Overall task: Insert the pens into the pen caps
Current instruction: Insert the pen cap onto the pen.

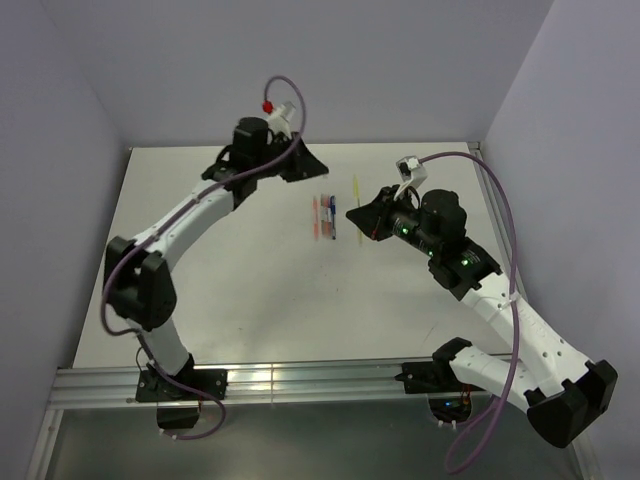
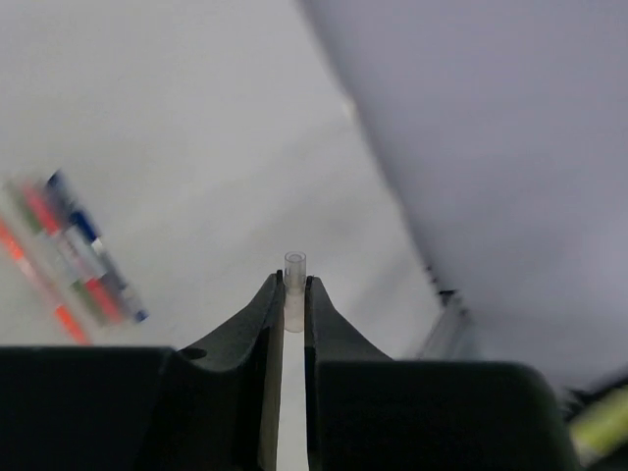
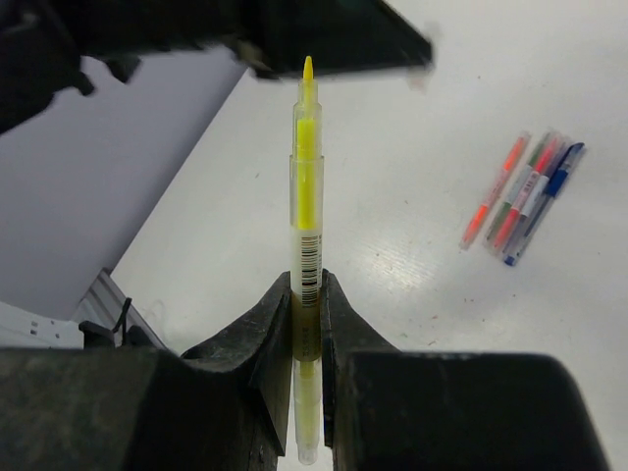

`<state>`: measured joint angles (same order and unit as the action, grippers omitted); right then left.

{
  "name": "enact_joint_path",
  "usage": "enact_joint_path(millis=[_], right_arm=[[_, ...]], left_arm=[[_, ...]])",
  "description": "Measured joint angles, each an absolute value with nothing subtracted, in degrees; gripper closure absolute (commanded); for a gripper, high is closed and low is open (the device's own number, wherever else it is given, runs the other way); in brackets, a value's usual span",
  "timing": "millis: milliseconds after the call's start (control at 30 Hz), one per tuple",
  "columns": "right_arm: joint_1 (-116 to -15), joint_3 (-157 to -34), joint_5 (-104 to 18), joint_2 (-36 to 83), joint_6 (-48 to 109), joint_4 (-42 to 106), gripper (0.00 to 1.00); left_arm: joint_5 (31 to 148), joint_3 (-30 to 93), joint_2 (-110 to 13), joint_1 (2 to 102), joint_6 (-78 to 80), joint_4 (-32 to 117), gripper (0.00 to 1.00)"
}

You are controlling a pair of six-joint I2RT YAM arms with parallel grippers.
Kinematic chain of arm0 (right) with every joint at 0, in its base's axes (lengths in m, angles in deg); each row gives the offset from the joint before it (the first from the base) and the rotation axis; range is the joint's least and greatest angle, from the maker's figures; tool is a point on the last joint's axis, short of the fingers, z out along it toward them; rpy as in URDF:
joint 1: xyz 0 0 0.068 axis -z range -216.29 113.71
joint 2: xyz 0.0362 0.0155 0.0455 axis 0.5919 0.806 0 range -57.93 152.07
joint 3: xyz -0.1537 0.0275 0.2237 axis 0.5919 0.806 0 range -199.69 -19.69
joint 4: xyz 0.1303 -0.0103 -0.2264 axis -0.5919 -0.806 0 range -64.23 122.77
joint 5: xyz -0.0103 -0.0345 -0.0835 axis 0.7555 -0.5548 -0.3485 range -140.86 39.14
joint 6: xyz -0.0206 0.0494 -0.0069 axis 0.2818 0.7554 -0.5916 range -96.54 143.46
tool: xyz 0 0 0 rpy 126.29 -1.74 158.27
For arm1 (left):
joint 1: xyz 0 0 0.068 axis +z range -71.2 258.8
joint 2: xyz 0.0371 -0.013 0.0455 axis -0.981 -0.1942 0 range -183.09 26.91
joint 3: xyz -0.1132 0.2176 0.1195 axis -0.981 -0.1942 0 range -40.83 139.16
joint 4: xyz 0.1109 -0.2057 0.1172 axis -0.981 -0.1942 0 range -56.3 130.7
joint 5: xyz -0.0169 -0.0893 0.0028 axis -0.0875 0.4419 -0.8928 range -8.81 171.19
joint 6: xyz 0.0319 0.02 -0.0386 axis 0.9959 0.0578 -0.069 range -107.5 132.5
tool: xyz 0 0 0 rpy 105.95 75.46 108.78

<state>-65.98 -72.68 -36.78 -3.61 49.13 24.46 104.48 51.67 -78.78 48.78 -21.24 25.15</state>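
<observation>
My right gripper (image 3: 306,289) is shut on a yellow pen (image 3: 306,186). The pen's uncapped tip points away from the wrist, toward the dark body of the left gripper (image 3: 334,39). My left gripper (image 2: 292,289) is shut on a small clear pen cap (image 2: 294,280), which sticks out a little past the fingertips. From above, the left gripper (image 1: 300,165) hangs over the far middle of the table. The right gripper (image 1: 358,213) sits to its right, with the yellow pen (image 1: 356,187) sticking out toward the back. Several other pens (image 1: 325,216) lie side by side on the table between the grippers.
The row of loose pens (image 2: 78,260) (image 3: 525,196) lies flat on the white table (image 1: 230,290). Purple-grey walls close the back and both sides. An aluminium rail (image 1: 300,380) runs along the near edge by the arm bases.
</observation>
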Motion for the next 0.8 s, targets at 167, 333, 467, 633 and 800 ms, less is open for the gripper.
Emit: enact_joint_path(millis=[167, 333, 467, 633, 800], right_arm=[[-65.96, -72.7, -33.98, -3.83, 49.37, 26.6, 1.0], [-65.92, -73.95, -29.94, -0.26, 50.66, 28.92, 1.0], [-66.49, -76.42, -28.14, 4.22, 51.53, 29.27, 1.0], [-67.62, -77.77, -25.8, 7.3, 52.84, 30.67, 1.0], [-68.82, -77.68, -24.08, 8.31, 53.52, 32.02, 1.0]], left_arm=[[115.87, 40.44, -65.62, 54.99, -36.61, 52.73, 1.0], [121.66, 28.05, -61.01, 58.7, -49.33, 75.68, 1.0], [123.12, 20.35, -59.81, 58.48, -55.38, 87.35, 1.0], [122.99, 15.5, -58.59, 58.4, -59.36, 96.97, 1.0], [122.29, 14.3, -57.62, 58.4, -60.21, 102.13, 1.0]])
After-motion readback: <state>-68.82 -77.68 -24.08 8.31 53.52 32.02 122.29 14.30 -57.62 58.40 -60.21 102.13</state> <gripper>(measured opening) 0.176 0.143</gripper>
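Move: The left hand holds the clear pen cap; the yellow pen in the right hand has its middle about 13 cm back, 7 cm right and 8 cm above. From the right hand the cap is roughly 14 cm ahead, 7 cm left and 7 cm lower. On the table some 22 cm under the left hand, the blue pen lies about 5 cm ahead and 2 cm right, the orange pen 5 cm ahead and 3 cm left. Upward and fast, the left hand carries the cap some 16 cm, nearly all of it early on, then eases back about 9 cm and left 7 cm while its fingers tip up by around 50 degrees, from pointing below level to above. The right hand brings the yellow pen about 6 cm left towards the cap, turning 15 degrees counter-clockwise. Both grips stay shut. ##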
